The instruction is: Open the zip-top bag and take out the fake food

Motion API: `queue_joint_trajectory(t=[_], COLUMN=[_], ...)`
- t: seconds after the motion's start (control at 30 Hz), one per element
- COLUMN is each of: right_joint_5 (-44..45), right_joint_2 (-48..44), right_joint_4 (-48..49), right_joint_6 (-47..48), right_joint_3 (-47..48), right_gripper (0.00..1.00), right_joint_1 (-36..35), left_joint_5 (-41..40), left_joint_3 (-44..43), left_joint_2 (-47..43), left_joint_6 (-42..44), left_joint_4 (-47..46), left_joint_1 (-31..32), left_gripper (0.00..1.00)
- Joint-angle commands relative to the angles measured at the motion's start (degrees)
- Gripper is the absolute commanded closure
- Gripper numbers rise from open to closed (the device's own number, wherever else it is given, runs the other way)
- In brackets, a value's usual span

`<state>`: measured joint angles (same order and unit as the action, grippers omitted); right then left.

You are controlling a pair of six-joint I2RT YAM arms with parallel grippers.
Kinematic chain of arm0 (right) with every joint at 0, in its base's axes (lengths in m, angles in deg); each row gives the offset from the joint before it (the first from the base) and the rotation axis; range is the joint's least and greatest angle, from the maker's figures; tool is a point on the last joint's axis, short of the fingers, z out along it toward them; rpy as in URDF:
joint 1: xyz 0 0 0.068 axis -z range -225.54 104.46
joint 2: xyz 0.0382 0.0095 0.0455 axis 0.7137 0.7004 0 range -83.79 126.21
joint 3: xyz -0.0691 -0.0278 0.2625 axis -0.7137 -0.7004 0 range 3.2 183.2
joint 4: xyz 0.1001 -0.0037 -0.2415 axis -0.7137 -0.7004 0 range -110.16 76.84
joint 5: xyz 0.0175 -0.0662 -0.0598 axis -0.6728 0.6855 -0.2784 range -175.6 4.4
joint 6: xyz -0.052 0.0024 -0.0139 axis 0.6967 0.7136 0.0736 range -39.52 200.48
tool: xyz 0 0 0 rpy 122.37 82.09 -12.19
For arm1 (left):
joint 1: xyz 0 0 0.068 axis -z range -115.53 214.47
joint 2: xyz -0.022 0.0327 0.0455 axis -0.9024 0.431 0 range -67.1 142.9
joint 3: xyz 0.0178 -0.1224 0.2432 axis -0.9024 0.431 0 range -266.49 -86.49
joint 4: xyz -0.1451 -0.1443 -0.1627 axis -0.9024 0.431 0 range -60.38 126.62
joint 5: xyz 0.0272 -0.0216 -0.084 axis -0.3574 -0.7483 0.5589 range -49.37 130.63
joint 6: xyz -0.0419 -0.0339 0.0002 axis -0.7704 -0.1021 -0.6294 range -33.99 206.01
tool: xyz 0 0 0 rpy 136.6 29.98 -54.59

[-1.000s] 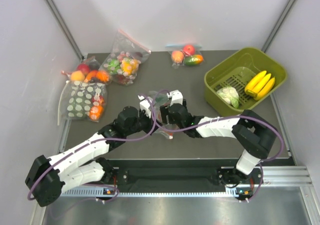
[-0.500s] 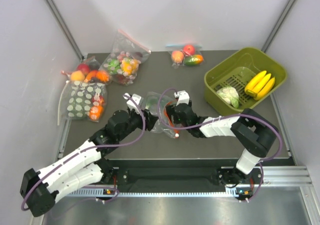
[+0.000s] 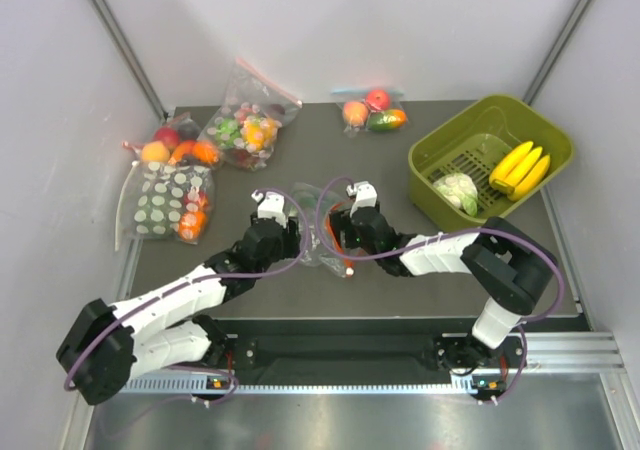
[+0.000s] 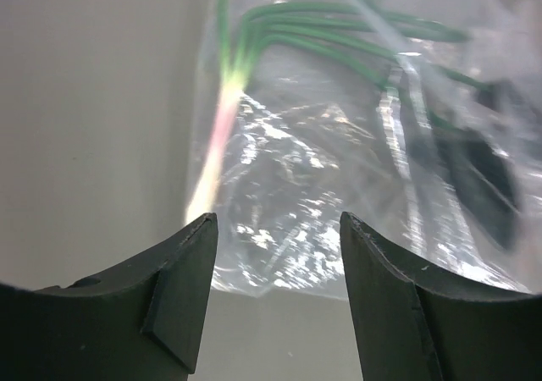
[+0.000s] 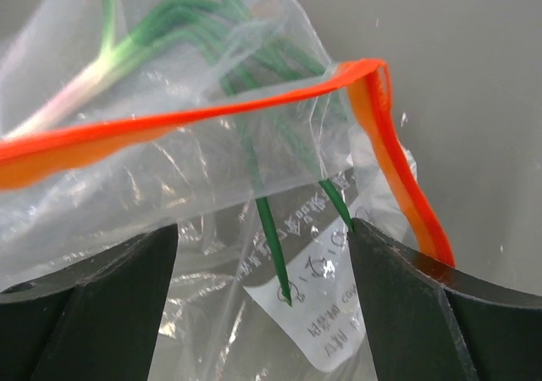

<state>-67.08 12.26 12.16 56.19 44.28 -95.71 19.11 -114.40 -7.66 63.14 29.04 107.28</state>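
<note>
The clear zip-top bag [image 3: 313,232] lies at the table's middle between my two grippers. Its red-orange zip strip [image 5: 169,125] gapes open in the right wrist view. A green onion [image 4: 227,85] lies inside the bag [image 4: 339,144]. My left gripper [image 3: 290,238] is open and empty just left of the bag, its jaws [image 4: 278,229] short of the bag's edge. My right gripper [image 3: 335,232] is open at the bag's mouth [image 5: 262,237], with loose plastic [image 5: 169,195] between its jaws. The yellow bananas [image 3: 520,167] and the pale lettuce head [image 3: 457,192] lie in the green basket [image 3: 440,150].
A white-dotted bag [image 3: 170,202], a bag of fruit [image 3: 178,148] and a bag of small multicolour pieces [image 3: 248,120] lie at the back left. A small bag of peach, apple and a green-orange piece [image 3: 374,110] lies at the back centre.
The left arm pulled back and to the left, then swung its wrist up beside the bag again. The bag and right gripper have shifted slightly toward the near edge.
</note>
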Motion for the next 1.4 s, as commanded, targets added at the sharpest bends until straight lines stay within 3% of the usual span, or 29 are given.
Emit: queue_joint_trajectory(t=[0.0,0.3,0.57,0.8,1.13,1.37], right_joint_5=[-1.47,-2.97,-7.0,-6.04,-5.51,-20.51], right_joint_2=[-1.83,-1.92,-3.15,-1.48,4.22,6.43], right_joint_4=[3.42,4.03,7.81,6.23,7.02,12.9], right_joint_6=[-0.32,0.3,2.06,3.81,6.28,6.54], right_joint_3=[-0.91,-1.44,-2.32,1.45,5.85,5.06], right_gripper=[0.2,0.2,0.2,0.2,0.16,0.16], right_joint_1=[0.34,0.43,0.43,0.43,2.36,3.68], left_joint_5=[-2.92,3.06,6.22,8.07,14.65,20.02], left_joint_3=[0.82,2.5,2.33,1.71,1.62,2.59], left_joint_2=[1.38,6.65,10.52,12.01,10.35,9.9], left_joint_6=[-0.68,0.2,0.46,0.99,1.52,1.69], left_joint_4=[-5.39,-11.11,-12.87,-12.96,-12.52,-14.09], left_joint_1=[-1.14,-5.45,-5.89,-5.98,-5.98,-5.98], left_gripper=[0.35,0.35,0.75,0.95,1.0,1.0])
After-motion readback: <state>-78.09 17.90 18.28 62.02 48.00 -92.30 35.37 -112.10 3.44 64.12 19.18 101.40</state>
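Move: The left hand, open, has the bag's near-left edge about 6 cm below and 2 cm ahead; the spring onion inside lies some 5 cm ahead and 3 cm right, and the orange zip mouth about 9 cm right, level in reach. The right hand's open fingers are already in the mouth, leaf tips between them; the onion's middle is roughly 5 cm left, 2 cm ahead and slightly below, with the zip 4 cm behind and a little above. The left fingers shut on the plastic at the bag's near-left edge after dropping about 5 cm and easing forward and left; keeping it pinched, they drag right and back about 4 cm at low height, turning slightly clockwise. The right hand, still wide open inside the mouth, backs off a touch, rises, then pushes forward and left along the onion leaves before sinking again, turning some 10 degrees counter-clockwise. ##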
